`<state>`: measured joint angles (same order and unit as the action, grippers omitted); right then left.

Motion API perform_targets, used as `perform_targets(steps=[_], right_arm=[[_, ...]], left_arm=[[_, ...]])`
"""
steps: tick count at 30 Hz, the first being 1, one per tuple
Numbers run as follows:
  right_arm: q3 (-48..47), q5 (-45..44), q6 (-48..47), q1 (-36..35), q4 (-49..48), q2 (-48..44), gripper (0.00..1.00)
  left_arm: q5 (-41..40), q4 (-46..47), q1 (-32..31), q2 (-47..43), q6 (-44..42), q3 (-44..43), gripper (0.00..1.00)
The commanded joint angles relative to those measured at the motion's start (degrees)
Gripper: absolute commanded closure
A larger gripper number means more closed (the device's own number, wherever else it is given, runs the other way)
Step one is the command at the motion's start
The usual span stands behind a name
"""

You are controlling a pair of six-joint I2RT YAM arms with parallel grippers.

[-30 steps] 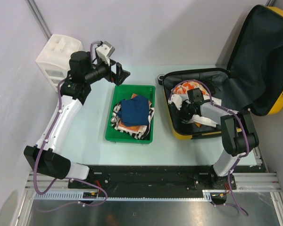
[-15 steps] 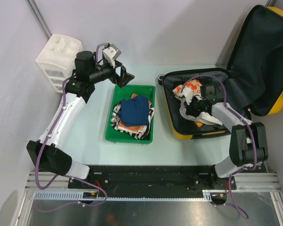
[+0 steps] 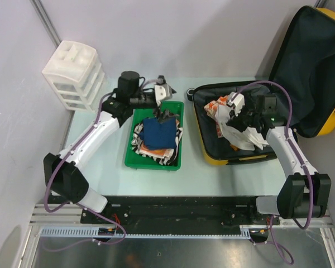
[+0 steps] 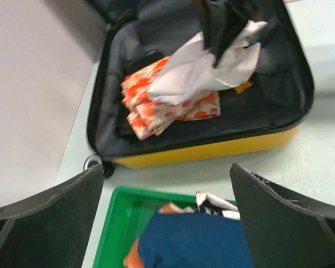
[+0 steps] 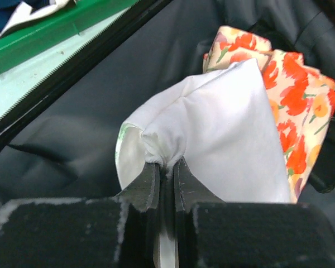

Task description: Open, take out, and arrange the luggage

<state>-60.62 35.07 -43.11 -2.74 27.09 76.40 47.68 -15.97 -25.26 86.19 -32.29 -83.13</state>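
Note:
The luggage [image 3: 234, 159] lies open at the right of the table, its yellow shell down and its black-lined lid [image 3: 315, 72] standing up. Inside the shell my right gripper [image 3: 234, 114] is shut on a white cloth [image 5: 223, 139], pinching a fold of it above the black lining [image 5: 61, 139]. A folded orange-flowered cloth [image 5: 290, 84] lies just behind it. My left gripper [image 4: 167, 212] stands wide open over the far end of the green tray [image 3: 132, 151], above a blue cloth [image 4: 195, 243]. From there it faces the luggage's yellow wall [image 4: 212, 148].
A white drawer unit [image 3: 75, 72] stands at the back left. The green tray holds several folded cloths, with the blue one [image 3: 159, 131] on top. A black luggage wheel [image 3: 191, 91] sits close to the tray's far right corner. Walls close in at the back and left.
My right gripper has shut on the white cloth and pulled it up inside the luggage. My left arm has swung from beside the drawer unit to over the tray's far end.

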Motion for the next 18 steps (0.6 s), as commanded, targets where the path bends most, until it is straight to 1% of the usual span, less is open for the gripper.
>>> perform_targets(steps=[1, 2, 4, 8, 14, 18], right_arm=[[-3.71, 5.88, -0.57, 0.81, 0.68, -5.03, 1.00], [-3.72, 5.89, -0.66, 0.90, 0.68, -5.47, 1.00], [-4.06, 6.06, -0.57, 0.98, 0.42, -6.96, 1.00], [-5.64, 7.47, -0.92, 1.25, 1.21, -10.04, 1.00], [-6.79, 10.72, 0.83, 1.16, 1.73, -14.43, 1.00], [-8.28, 12.91, 0.31, 0.28, 3.23, -15.84, 1.00]], left_arm=[[7.95, 2.08, -4.88, 2.92, -19.54, 2.80, 0.00], [8.56, 2.34, -5.50, 3.97, -22.35, 2.45, 0.01], [9.09, 3.13, -7.34, 7.47, -23.34, 0.96, 0.01], [9.98, 4.10, -9.81, 11.62, -25.27, -3.87, 0.03], [9.27, 6.21, -12.97, 14.44, -27.73, -6.51, 0.03], [8.92, 9.89, -14.20, 14.70, -26.51, -7.31, 0.03]])
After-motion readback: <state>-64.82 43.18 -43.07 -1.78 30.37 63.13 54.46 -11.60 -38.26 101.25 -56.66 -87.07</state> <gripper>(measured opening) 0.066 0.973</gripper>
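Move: The white cloth already pinched in the right hand bunches around and below those fingers; its middle lies about 25 cm to the left hand's right, 6 cm back and 18 cm lower. From the left hand the green tray is some 10 cm back, 6 cm left and 29 cm down. From the right hand the green tray lies about 30 cm left, 5 cm back and 16 cm lower, the orange floral cloth some 5 cm ahead, 4 cm left and 14 cm below. The white cloth is drawn on upward in the right hand's shut fingers, about 10 cm up and a little back, while that hand tips up some 15 degrees. Towards it comes the wide-open left hand, about 12 cm to the right and a little back from beside the tray, sinking and then rising slightly at the end, swinging clockwise and rolling; it doesn't touch the cloth. ##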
